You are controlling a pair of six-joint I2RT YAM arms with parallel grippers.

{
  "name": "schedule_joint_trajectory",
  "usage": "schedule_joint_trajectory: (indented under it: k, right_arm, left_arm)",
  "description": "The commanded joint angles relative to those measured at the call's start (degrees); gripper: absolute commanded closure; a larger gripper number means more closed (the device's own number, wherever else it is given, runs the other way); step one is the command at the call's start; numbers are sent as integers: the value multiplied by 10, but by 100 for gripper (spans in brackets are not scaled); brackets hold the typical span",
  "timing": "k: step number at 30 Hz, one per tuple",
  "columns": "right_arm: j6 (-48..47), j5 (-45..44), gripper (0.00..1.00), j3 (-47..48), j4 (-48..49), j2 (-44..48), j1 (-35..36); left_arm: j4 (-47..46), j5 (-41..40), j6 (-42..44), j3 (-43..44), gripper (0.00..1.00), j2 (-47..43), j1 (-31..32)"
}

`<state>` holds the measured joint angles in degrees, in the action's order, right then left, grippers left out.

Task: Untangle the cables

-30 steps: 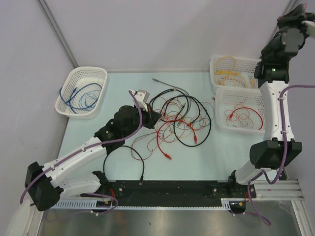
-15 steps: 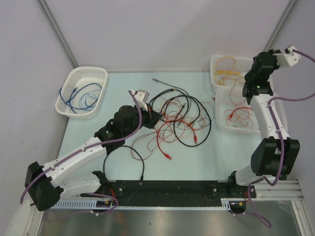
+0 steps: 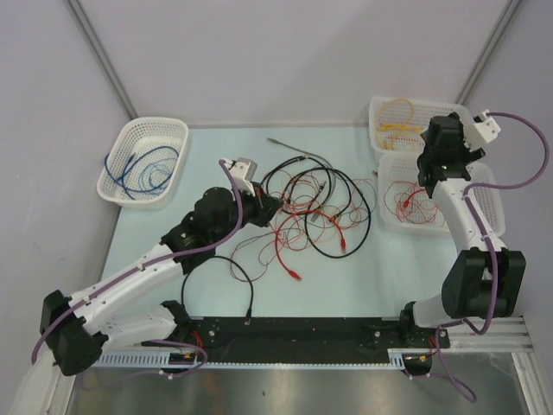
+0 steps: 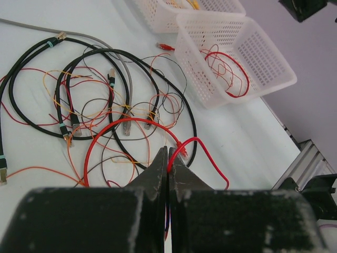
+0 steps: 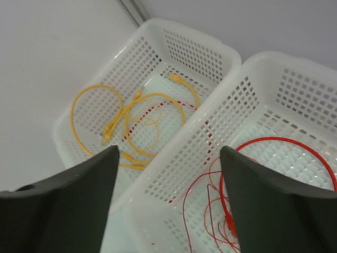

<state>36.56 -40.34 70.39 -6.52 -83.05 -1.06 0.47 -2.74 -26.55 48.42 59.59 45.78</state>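
The cables (image 3: 315, 212) lie in a tangle of red, orange and black wires at mid-table, with a grey one at the back. My left gripper (image 3: 270, 206) is at the tangle's left edge. In the left wrist view it (image 4: 168, 158) is shut on a thick red cable (image 4: 208, 153), which loops out to the right from between the tips. My right gripper (image 3: 432, 175) hangs over the two baskets at the right. In its wrist view it (image 5: 168, 150) is open, with nothing between the fingers.
A white basket (image 3: 380, 108) at the back right holds yellow cables (image 5: 131, 121). The basket (image 3: 406, 226) in front of it holds red cables (image 5: 284, 145). A third basket (image 3: 130, 130) at the left holds a blue cable. A black cable (image 3: 238, 277) loops near the left arm.
The right arm has swung down and left from high at the right edge to over the baskets, and its jaws have opened. The left gripper has barely moved.
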Motion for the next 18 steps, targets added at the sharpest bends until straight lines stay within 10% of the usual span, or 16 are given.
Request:
schedule_joint_trajectory:
  k: [1, 18]
  right_arm:
    - [26, -3, 6, -14, -25, 69, -7]
    - [-63, 321, 0, -61, -24, 286, 285]
  left_arm:
    - [-24, 4, -11, -5, 100, -24, 4]
    - [50, 29, 77, 318, 100, 102, 4]
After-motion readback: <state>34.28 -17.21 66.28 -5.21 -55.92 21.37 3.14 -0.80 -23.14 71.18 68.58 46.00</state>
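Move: The left hand already grips a thin red cable; the near right bin, where the reds are collected, lies about 14 cm ahead of it, 45 cm right and 23 cm lower. Some 25 cm below, the black coils are 14 cm ahead and 12 cm right, the thick red cable 6 cm ahead and 8 cm right. From the right hand that gripped cable is 18 cm back, 43 cm left, level; the near right bin is 4 cm back, 2 cm right, 22 cm below, the far right bin 14 cm ahead, 5 cm left, equally low. Leftward, about 20 cm, the right hand swings from above the bins towards the left hand and its cable, climbing some 15 cm and drawing back 10, turning counter-clockwise as its part-open empty fingers spread fully. The left hand, after a slow start, lifts about 12 cm over the tangle with slight rightward drift, tipping its fingers up some 10 degrees and keeping its pinch on the thin red cable. ##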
